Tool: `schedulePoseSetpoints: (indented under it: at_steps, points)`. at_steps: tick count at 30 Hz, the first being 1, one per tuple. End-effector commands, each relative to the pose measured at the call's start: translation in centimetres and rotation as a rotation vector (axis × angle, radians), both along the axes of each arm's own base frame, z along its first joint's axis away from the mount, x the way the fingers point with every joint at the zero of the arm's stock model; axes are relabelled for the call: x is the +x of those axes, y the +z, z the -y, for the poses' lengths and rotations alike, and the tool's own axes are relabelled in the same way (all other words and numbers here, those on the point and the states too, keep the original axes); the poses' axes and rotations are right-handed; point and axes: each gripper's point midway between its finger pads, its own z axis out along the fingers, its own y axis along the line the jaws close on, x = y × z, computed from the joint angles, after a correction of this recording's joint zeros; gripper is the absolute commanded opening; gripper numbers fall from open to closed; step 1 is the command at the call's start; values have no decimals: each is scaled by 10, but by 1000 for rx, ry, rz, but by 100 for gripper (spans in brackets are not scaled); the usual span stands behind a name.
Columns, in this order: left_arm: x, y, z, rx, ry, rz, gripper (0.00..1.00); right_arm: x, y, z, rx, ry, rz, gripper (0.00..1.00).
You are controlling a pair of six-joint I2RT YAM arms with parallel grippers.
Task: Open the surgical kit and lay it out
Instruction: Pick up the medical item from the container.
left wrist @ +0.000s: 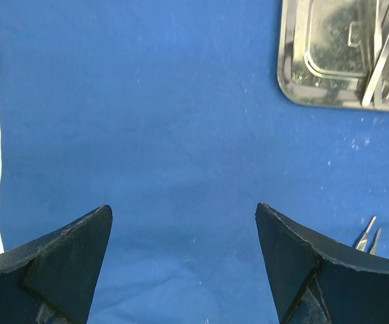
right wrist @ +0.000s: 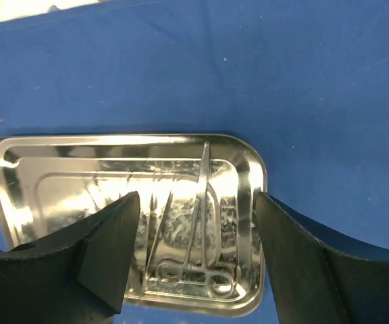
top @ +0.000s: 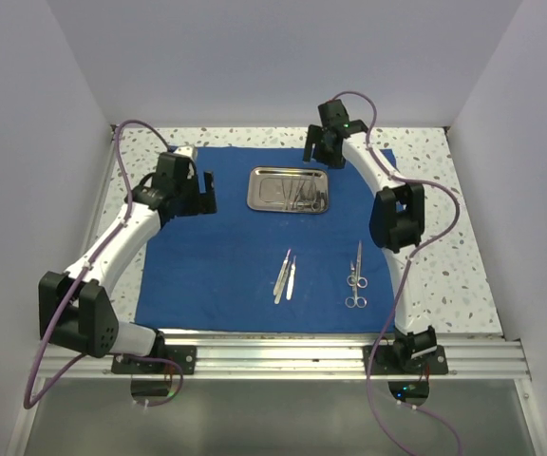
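The royal-blue cloth (top: 216, 266) lies spread flat on the table. The steel tray (top: 259, 190) rests on its far middle. In the right wrist view the tray (right wrist: 19, 175) holds ring-handled forceps (right wrist: 201, 229) and other thin tools. Two tweezers (top: 285, 275) lie side by side on the near cloth, with ring-handled scissors or forceps (top: 356, 278) to their right. My right gripper (top: 319, 152) (right wrist: 196, 196) hovers open over the tray's right end, holding nothing. My left gripper (top: 204, 198) (left wrist: 182, 208) is open above bare cloth (left wrist: 147, 101), left of the tray (left wrist: 296, 88). The tweezer tips (left wrist: 369, 236) show at its lower right.
A speckled tabletop (top: 444, 256) borders the cloth on the right, back and left. An aluminium rail (top: 283, 353) carries the arm bases at the near edge. White walls close in both sides and the back.
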Motion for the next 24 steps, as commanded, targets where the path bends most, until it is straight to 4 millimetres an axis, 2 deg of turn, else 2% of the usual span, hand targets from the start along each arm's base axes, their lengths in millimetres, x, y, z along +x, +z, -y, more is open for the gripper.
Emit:
schedulePoseSetpoints:
  at_steps: [1,5,6,10,24]
  points:
    - [-5,5,1,-39,5,24,91,3,8,-5,4,3,-9,72]
    - [-9,-10,1,-42,6,1,91,14,1,-5,-4,-13,2,67]
    - [-7,-11,2,-41,6,7,91,14,-7,-6,-7,-14,-13,65]
    - [-2,-22,1,-22,9,-16,91,15,-19,-8,-8,-14,-34,57]
    - [9,-33,-1,9,1,-23,91,5,-61,-13,-92,-46,-108,45]
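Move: The ring-handled medical item at the tray's right end lies some 8 cm below the right hand, its middle about 3 cm back and nearly in line sideways, a centimetre to the left. A thin instrument rests in the tray about 4 cm left of that item and 2 cm nearer the base; the tray's middle is roughly 9 cm to the hand's left and 2 cm back. From the left hand the item is about 17 cm ahead, 25 cm right and 13 cm below. Down in two stages, about 7 cm in all, the right hand sinks towards the far, narrow end of the ring-handled medical item, easing about 1 cm forward between the stages and back again. Its fingers narrow from three-quarters open to just under half, straddling that end without closing on it, while the wrist tips slightly steeper. The empty left hand, still wide open, sinks about 5 cm over the cloth. ##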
